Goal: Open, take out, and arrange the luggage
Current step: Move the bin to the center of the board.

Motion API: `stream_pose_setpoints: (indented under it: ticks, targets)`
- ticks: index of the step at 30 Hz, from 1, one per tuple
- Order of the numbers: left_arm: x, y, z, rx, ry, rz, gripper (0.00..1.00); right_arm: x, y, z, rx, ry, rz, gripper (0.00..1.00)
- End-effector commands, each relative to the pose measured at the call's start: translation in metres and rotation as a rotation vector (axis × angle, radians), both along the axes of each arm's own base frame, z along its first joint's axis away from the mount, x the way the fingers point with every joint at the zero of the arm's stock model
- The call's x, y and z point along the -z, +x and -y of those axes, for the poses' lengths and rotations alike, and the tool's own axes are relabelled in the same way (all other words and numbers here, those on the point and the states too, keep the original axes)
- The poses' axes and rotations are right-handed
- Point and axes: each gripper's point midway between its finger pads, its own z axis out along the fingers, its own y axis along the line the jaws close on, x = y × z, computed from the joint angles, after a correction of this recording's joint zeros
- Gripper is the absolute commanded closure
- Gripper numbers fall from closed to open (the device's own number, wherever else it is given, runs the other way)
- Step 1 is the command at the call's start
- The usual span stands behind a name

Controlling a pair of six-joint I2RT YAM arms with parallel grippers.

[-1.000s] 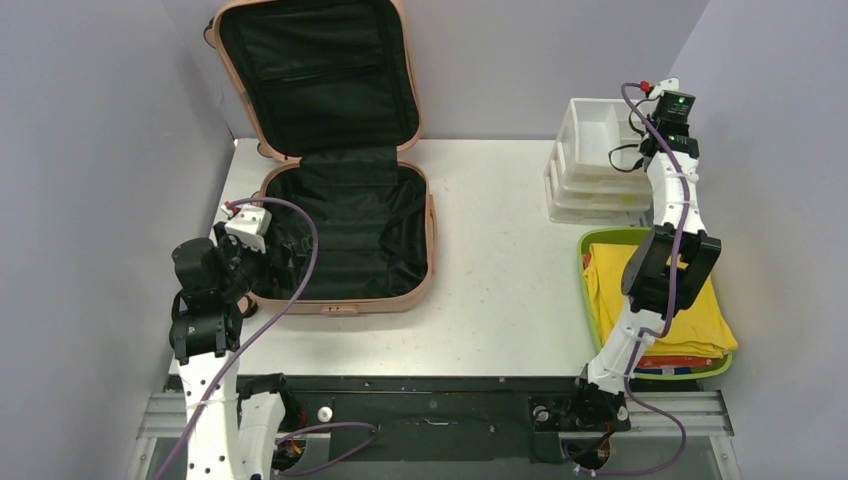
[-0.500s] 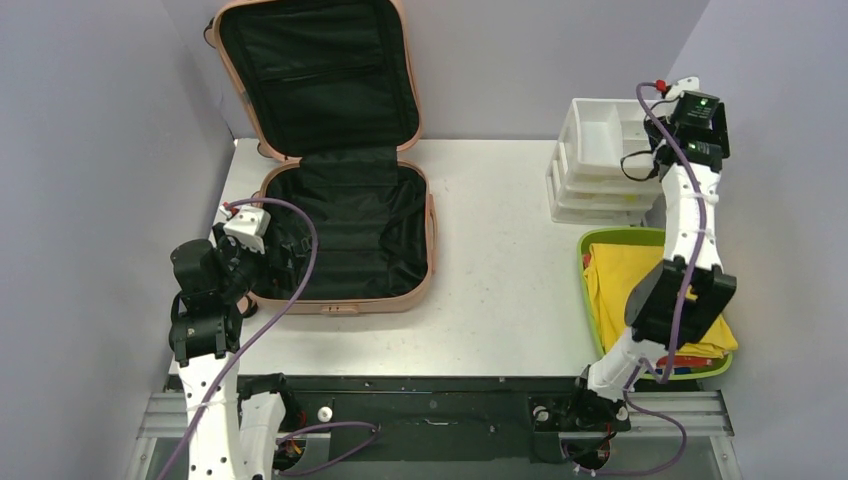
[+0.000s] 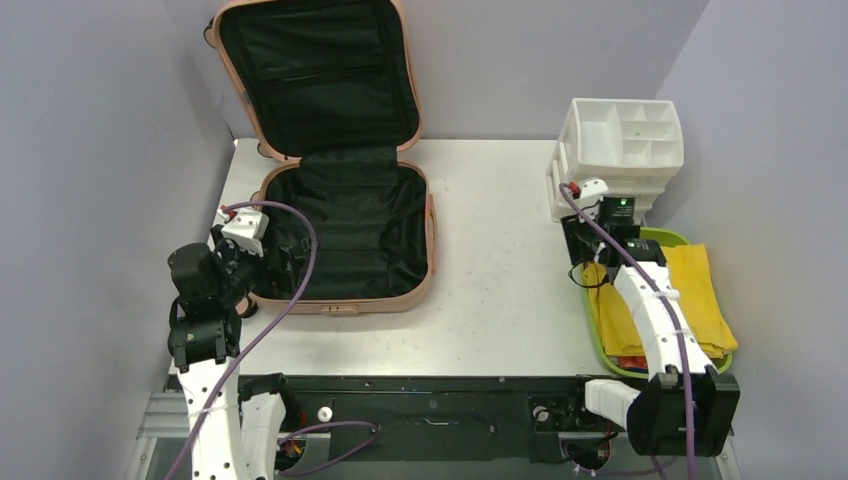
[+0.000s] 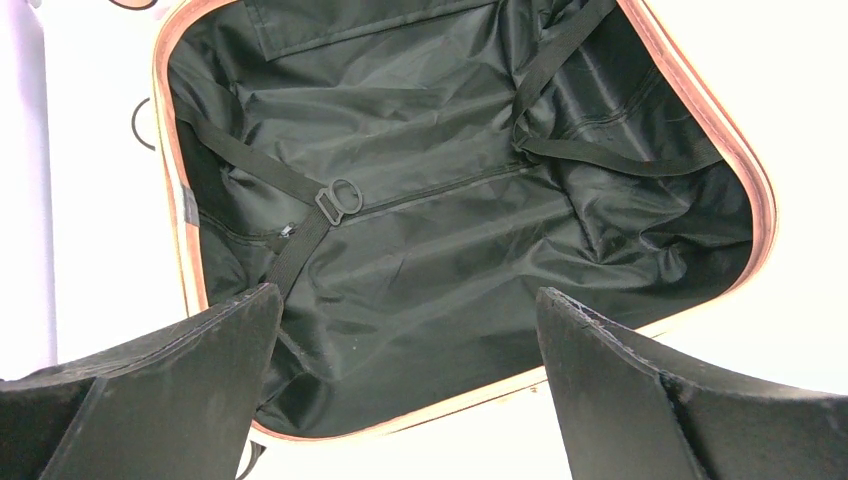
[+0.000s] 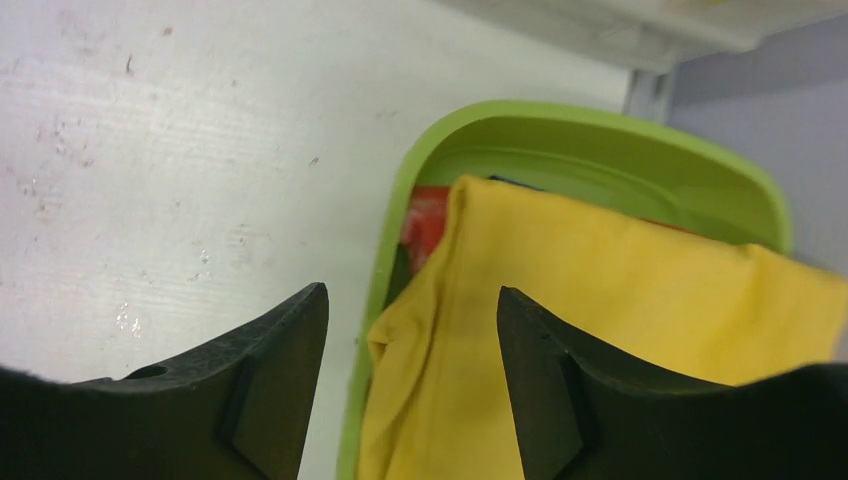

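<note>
The salmon-pink luggage point(image 3: 345, 235) lies open on the table, its lid point(image 3: 315, 70) standing upright against the back wall. The black lining point(image 4: 450, 230) holds only loose straps and a ring buckle point(image 4: 340, 200). My left gripper point(image 4: 410, 300) hangs open over the case's near-left rim, holding nothing. My right gripper point(image 5: 412, 300) is open above the left rim of the lime-green tray point(image 5: 600, 125). Its fingers straddle a fold of yellow cloth point(image 5: 600, 310) without touching it.
A white compartmented organizer point(image 3: 622, 135) sits on stacked white trays at the back right. The green tray point(image 3: 590, 315) at the front right holds the yellow cloth point(image 3: 690, 290) over a red item point(image 5: 425, 215). Grey walls close in the table.
My right arm has swung back from the white organizer to the green tray's left edge, and its jaws have opened from nearly shut. The left arm has stayed put.
</note>
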Motion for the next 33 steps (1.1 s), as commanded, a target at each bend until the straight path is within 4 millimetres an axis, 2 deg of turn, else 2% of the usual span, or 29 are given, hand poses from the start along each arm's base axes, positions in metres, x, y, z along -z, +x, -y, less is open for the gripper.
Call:
stream_pose_setpoints:
  ticks: [1,4,8,14,17,20,24,27,33]
  targets:
    - [-0.016,-0.003,0.001,0.008,0.003,0.050,0.04,0.025,0.018,-0.018,-0.015,0.069,-0.012,0.42]
    - [-0.015,-0.005,0.000,0.003,0.007,0.056,0.04,0.048,0.028,-0.016,-0.012,0.061,-0.071,0.44]
    - [-0.012,-0.006,-0.001,0.001,0.012,0.053,0.04,0.074,0.035,-0.025,-0.034,0.103,-0.147,0.54]
    - [-0.012,-0.005,-0.001,0.005,0.010,0.051,0.04,0.091,0.045,-0.028,0.011,0.137,-0.186,0.61]
    - [-0.011,-0.005,-0.001,0.005,0.009,0.049,0.04,0.095,0.048,-0.024,0.040,0.128,-0.188,0.67]
    - [-0.010,-0.004,-0.001,0.005,0.005,0.050,0.04,0.096,0.053,-0.030,0.034,0.128,-0.190,0.84]
    - [-0.011,-0.004,0.000,0.006,-0.002,0.050,0.04,0.096,0.065,-0.042,0.033,0.124,-0.185,0.97]
    - [-0.012,-0.005,-0.001,0.004,-0.003,0.050,0.04,0.098,0.074,-0.050,0.045,0.104,-0.184,1.00]
    - [-0.011,-0.005,-0.001,0.003,-0.004,0.050,0.04,0.090,0.096,-0.063,0.085,0.105,-0.129,1.00]
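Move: The green bin's left rim, at the spot to be gripped, is about 3 cm ahead of the right hand, 1 cm to its left and 11 cm below. The bin's middle lies roughly 6 cm back and 14 cm right of that hand, with the yellow cloth inside at about the same spot. The white drawer box stands some 15 cm ahead and 5 cm right. From the left hand, the bin is about 65 cm right, roughly level fore-and-aft. The right hand pinches the bin's left rim, one finger outside and one inside. It gets there by dropping almost straight down about 11 cm, tipping the fingers some 15 degrees further down while they close, then drags the gripped rim forward and left across the board, about 3 cm each way. ##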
